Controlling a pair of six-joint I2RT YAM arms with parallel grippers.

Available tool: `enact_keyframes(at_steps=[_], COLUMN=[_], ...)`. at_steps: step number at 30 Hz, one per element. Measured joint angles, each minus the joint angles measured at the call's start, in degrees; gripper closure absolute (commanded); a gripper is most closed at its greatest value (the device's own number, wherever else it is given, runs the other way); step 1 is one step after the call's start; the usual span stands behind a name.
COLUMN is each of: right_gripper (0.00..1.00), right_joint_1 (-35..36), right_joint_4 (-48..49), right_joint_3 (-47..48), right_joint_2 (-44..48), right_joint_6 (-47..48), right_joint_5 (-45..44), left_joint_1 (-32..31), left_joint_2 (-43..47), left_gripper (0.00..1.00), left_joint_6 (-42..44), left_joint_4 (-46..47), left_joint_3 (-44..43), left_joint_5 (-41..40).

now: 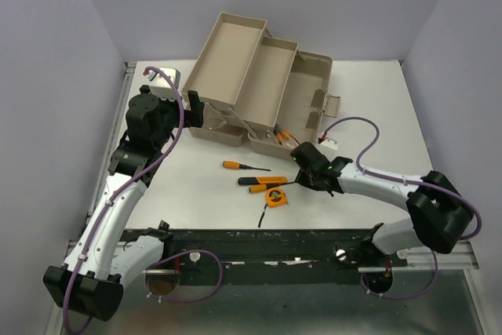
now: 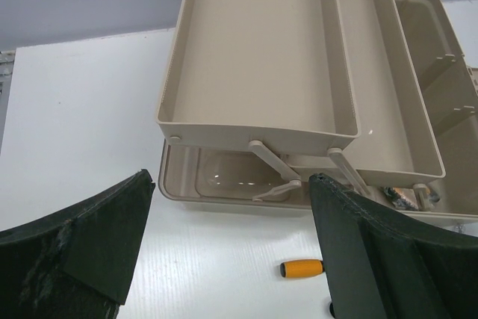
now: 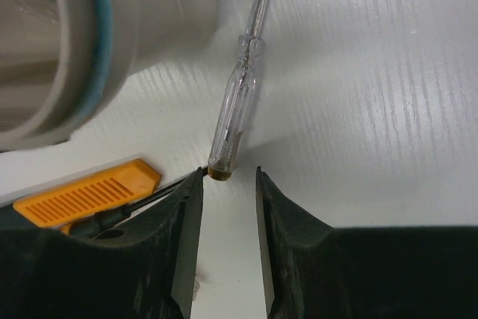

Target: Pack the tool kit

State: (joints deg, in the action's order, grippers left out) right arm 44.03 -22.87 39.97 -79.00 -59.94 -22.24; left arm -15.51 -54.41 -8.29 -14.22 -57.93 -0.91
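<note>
The beige tool kit box [image 1: 259,84] stands open at the back of the table, its trays folded out. Several small tools lie in its base [image 1: 276,137]. In front of it on the table lie an orange-handled screwdriver [image 1: 235,166], an orange-and-black tool [image 1: 255,181] and an orange tape measure [image 1: 275,197]. My right gripper [image 1: 298,164] hovers low by the box's front corner. Its jaws [image 3: 228,173] stand narrowly apart, and the butt end of a clear-handled screwdriver [image 3: 237,102] lies just at their tips, not between them. My left gripper [image 2: 231,181] is wide open before the box's left end [image 2: 224,184], holding nothing.
The tape measure's black strap [image 1: 263,213] lies near the table's front edge. A ribbed orange tool [image 3: 82,196] lies beside my right gripper's left finger. An orange handle [image 2: 302,268] shows by my left gripper's right finger. A small white camera housing sits on my left wrist. Purple walls enclose the table.
</note>
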Motion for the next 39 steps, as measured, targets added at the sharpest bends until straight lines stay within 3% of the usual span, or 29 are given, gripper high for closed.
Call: enact_keyframes(at_steps=[13, 16, 20, 25, 33, 39], right_gripper=[0.65, 0.75, 0.98, 1.0, 0.99, 1.0], right_joint_1=[0.55, 0.87, 0.96, 0.96, 0.96, 1.03], right_joint_4=[-2.67, -2.4, -1.68, -1.22, -7.8, -11.78], right_joint_3=[4.09, 4.26, 4.44, 3.1, -4.24, -11.41], right_joint_2=[-7.56, -8.24, -8.72, -7.21, 7.02, 30.34], right_joint_6=[-6.05, -6.56, -7.39, -9.35, -11.15, -10.21], right_joint_5=[-4.35, -4.79, -4.94, -4.94, -3.96, -4.66], left_joint_1=[0.0, 0.0, 0.0, 0.0, 0.0, 0.0], left_joint_2=[0.0, 0.0, 0.0, 0.0, 0.09, 0.74], left_gripper=[0.01, 0.01, 0.01, 0.01, 0.01, 0.01], left_joint_6=[0.35, 0.35, 0.37, 0.37, 0.37, 0.35], left_joint_4=[0.0, 0.0, -0.02, 0.0, -0.02, 0.02], left_joint_3=[0.22, 0.22, 0.22, 0.22, 0.22, 0.22], left_joint_5=[-1.05, -1.07, -1.11, -1.22, -1.25, -1.22])
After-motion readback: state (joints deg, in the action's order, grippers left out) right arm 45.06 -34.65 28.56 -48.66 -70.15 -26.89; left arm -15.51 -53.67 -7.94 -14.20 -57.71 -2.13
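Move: The clear screwdriver lies just ahead of the right fingers, its middle about 5 cm ahead, 2 cm to the right and 2 cm lower, with the handle end nearest. To the right hand's left lie the black-tipped orange screwdriver, some 8 cm off and 1 cm back; the utility knife, 11 cm off and 1 cm ahead; and the tape measure, 8 cm off and 4 cm back. From the left hand the clear screwdriver lies about 33 cm right, 5 cm back and 30 cm below. Ease the half-open right gripper down and forward about 2 cm so its fingers straddle the handle end of the clear screwdriver, then close them and pinch it. Keeping that pinch, draw it back and to the right, away from the toolbox, lifting some 5 cm as you go, with the wrist swinging about 10 degrees clockwise. ##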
